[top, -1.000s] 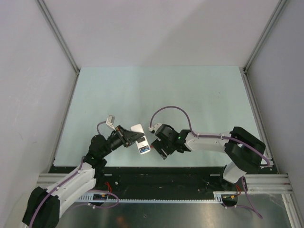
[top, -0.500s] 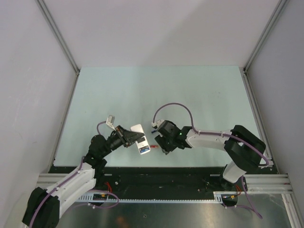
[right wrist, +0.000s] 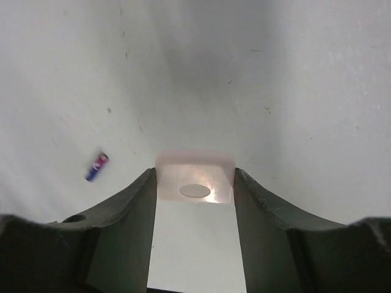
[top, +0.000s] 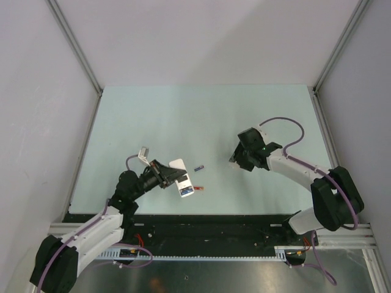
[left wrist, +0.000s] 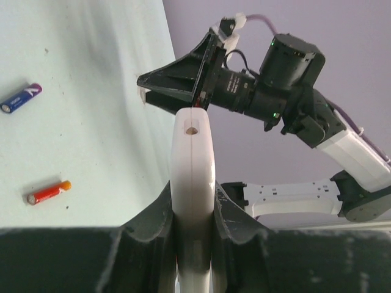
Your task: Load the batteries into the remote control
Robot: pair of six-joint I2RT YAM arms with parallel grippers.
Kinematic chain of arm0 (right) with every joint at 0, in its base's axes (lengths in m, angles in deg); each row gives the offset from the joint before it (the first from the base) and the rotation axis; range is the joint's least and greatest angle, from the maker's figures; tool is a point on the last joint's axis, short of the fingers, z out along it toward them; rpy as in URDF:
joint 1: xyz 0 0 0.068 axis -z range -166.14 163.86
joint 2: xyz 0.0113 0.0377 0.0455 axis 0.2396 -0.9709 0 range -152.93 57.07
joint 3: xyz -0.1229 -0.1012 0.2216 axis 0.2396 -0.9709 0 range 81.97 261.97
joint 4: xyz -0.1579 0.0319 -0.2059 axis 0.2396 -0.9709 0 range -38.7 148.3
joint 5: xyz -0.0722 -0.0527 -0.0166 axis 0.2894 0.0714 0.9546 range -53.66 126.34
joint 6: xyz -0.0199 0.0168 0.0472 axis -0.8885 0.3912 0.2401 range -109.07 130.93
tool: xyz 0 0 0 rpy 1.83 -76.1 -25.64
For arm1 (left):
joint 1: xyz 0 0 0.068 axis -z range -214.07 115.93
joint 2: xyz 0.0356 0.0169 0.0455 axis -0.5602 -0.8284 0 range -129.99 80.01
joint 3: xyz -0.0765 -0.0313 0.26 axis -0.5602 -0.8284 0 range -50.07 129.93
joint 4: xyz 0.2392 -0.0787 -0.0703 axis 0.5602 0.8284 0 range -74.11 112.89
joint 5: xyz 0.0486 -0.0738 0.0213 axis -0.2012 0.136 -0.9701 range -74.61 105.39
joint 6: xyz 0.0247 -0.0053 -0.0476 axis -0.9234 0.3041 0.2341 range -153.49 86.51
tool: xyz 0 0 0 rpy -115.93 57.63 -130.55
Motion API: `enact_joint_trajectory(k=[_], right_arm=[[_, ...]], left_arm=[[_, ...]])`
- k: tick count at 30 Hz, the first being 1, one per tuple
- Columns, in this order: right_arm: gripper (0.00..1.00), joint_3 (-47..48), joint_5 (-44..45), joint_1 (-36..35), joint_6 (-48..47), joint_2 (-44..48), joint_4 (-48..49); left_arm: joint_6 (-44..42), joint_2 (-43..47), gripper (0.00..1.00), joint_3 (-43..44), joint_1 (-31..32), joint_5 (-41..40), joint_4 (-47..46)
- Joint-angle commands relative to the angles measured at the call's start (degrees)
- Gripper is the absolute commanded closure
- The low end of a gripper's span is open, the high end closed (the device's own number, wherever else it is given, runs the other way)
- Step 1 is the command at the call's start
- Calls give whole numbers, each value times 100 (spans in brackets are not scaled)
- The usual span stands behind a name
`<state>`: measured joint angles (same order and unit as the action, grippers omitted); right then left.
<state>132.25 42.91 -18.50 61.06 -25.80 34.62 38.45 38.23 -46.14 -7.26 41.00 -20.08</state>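
Note:
My left gripper [top: 173,176] is shut on the remote control [top: 182,179], a white bar held edge-on between the fingers in the left wrist view [left wrist: 193,165], well above the table. A dark blue-purple battery [top: 198,167] and a red battery [top: 198,188] lie on the table right of the remote. Both also show in the left wrist view, the blue-purple battery [left wrist: 20,97] above the red battery [left wrist: 47,192]. My right gripper [top: 237,162] is off to the right, shut on a flat white cover plate [right wrist: 194,201] with an oval grip patch. The blue-purple battery [right wrist: 96,166] lies left of it.
The pale green table [top: 201,116] is fenced by grey walls and metal posts on three sides. A black rail [top: 201,229] runs along the near edge, close in front of the remote. The right arm's purple cable [top: 287,122] loops over its wrist.
The right gripper has drawn back from the remote, up and to the right, carrying the white cover plate. The two batteries near the remote have come into view. The left arm has held still.

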Motion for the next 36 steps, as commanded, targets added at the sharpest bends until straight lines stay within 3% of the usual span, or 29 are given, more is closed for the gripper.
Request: enact_joint_trajectory(k=[1,7,12,18,22,29,32,36], right_arm=[[68,175,546,46,1964,-193,40],[72,254,1311,28,3280,-642,-672],[69,464,1399,-253,4258,-1274,-1199],[43,1132,1347,-570,4392,-1907,-1560],[33,1238,1487,-614,4190,-1812,-1692],[24,1388,1804,-807,3268,-1197,-1964],[23,1405,1874,-904,2031,-723,-1755],[24,1405,1700,-913,-473,-309,-1271]], left_arm=[[-119,-102,100,460,-9,-161,-227],[-180,-251,100,574,52,-354,-227],[-128,-375,100,513,105,-425,-227],[-93,-384,100,487,167,-425,-227],[-128,-392,100,460,176,-407,-227],[-154,-524,100,522,176,-311,-227],[-163,-524,100,522,176,-293,-227],[-189,-463,100,504,167,-372,-227]])
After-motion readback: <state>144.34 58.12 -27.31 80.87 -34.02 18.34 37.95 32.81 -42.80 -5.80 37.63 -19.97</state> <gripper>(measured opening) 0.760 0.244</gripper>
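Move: The right hand already holds the small battery cover; the bare patch of table where it goes is about 5 cm below, some 2 cm to the left and 1 cm ahead. The blue battery lies roughly 14 cm to this hand's left, level with it, and the red battery about 14 cm left and 9 cm back. From the left hand, which holds the remote, that patch is some 18 cm right, 8 cm ahead and 15 cm below. The right hand lowers the pinched battery cover about 5 cm towards the bare table, drifting a little right while the wrist turns some 35 degrees clockwise, then travels about 4 cm left at that low height, towards the blue battery. There the fingers open and let go of the cover, and the hand draws back slightly and rises clear with the wrist turning part of the way back, while the left hand keeps hold of the remote and eases about 1.5 cm forward. ##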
